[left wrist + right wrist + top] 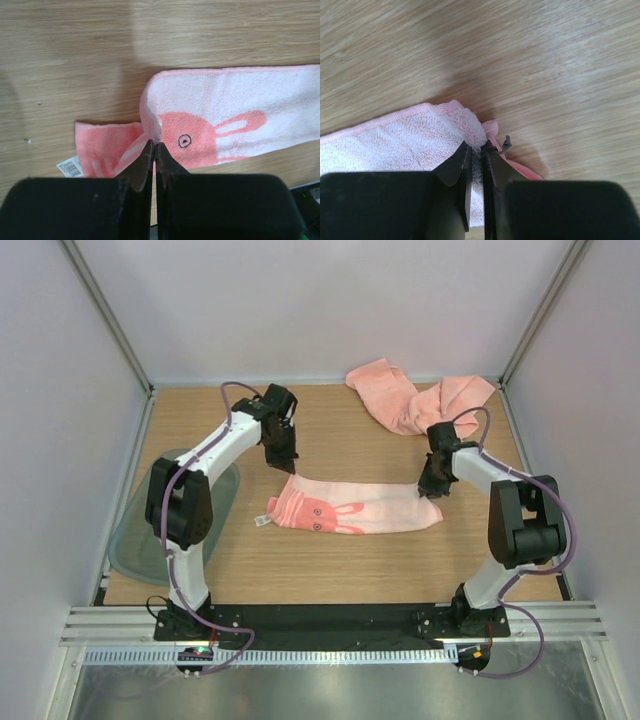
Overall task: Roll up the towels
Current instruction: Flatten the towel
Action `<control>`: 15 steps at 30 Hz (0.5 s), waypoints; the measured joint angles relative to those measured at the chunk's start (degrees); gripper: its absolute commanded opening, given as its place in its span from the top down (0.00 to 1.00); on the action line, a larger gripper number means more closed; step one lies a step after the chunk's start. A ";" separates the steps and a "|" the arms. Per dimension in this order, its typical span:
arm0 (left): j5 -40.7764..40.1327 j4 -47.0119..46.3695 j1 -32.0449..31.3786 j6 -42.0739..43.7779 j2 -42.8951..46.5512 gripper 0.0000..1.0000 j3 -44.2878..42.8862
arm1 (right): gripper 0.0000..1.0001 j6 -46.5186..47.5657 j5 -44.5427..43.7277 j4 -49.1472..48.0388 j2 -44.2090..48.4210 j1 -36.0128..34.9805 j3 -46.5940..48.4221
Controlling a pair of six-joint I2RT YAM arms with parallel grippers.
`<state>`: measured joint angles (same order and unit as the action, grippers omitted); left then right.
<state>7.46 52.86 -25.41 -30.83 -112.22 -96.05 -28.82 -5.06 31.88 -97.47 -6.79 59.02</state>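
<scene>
One towel [360, 510], salmon-pink with a pale band and a rabbit picture, lies folded into a long strip across the middle of the table. My left gripper [284, 462] stands at its left end. In the left wrist view the jaws [154, 145] are shut, with nothing between them, above the towel [240, 100] beside the rabbit's eye. My right gripper [434, 488] is at the strip's right end. There its jaws [477, 149] are shut on a corner of the towel [395, 140], with terry cloth showing between the fingers. More towels [415, 395] lie heaped at the back right.
A translucent grey-green tray [135, 540] sits at the left edge, partly under the left arm. A white barcode label [70, 167] sticks out of the towel's left end. Frame posts and white walls close the table on three sides.
</scene>
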 measured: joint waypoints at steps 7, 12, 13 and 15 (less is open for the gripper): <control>-3.89 2.78 -2.25 0.33 10.88 1.00 3.43 | 0.97 1.92 -2.64 5.57 13.79 0.02 -0.11; -4.94 3.91 -5.44 -0.07 26.88 1.00 9.20 | 0.99 1.42 -4.46 11.39 33.07 0.02 -0.48; -5.03 4.07 -6.14 -0.22 29.55 1.00 10.16 | 0.99 1.16 -4.68 12.76 36.61 0.00 -0.55; -5.09 4.52 -7.63 -0.68 35.50 1.00 12.44 | 0.99 0.28 -4.98 15.80 42.86 0.02 -0.83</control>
<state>2.37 57.39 -33.04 -31.51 -76.73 -83.61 -28.53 -10.04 47.68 -54.61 -6.76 58.19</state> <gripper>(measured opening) 0.005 0.156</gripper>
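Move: Pinched by both hands already, the pink rabbit towel has its middle about 13 cm right of the left hand, 8 cm back and some 8 cm below it; from the right hand that middle is about 17 cm left, 3 cm back and 1 cm below. Level with the table, the spare towels lie about 22 cm ahead of the right hand and 2 cm left. The green tub sits 25 cm left of the left hand, 10 cm back and 7 cm lower. Hoisting the towel by its far edge, both hands sweep up together and then increasingly back towards the bases: the right climbs about 18 cm and draws back 7, the left rises some 14 cm and comes back 11. They part slightly sideways, pulling the edge out between them. Both keep their pinch while the fingertips swing forward, the right's the more. ##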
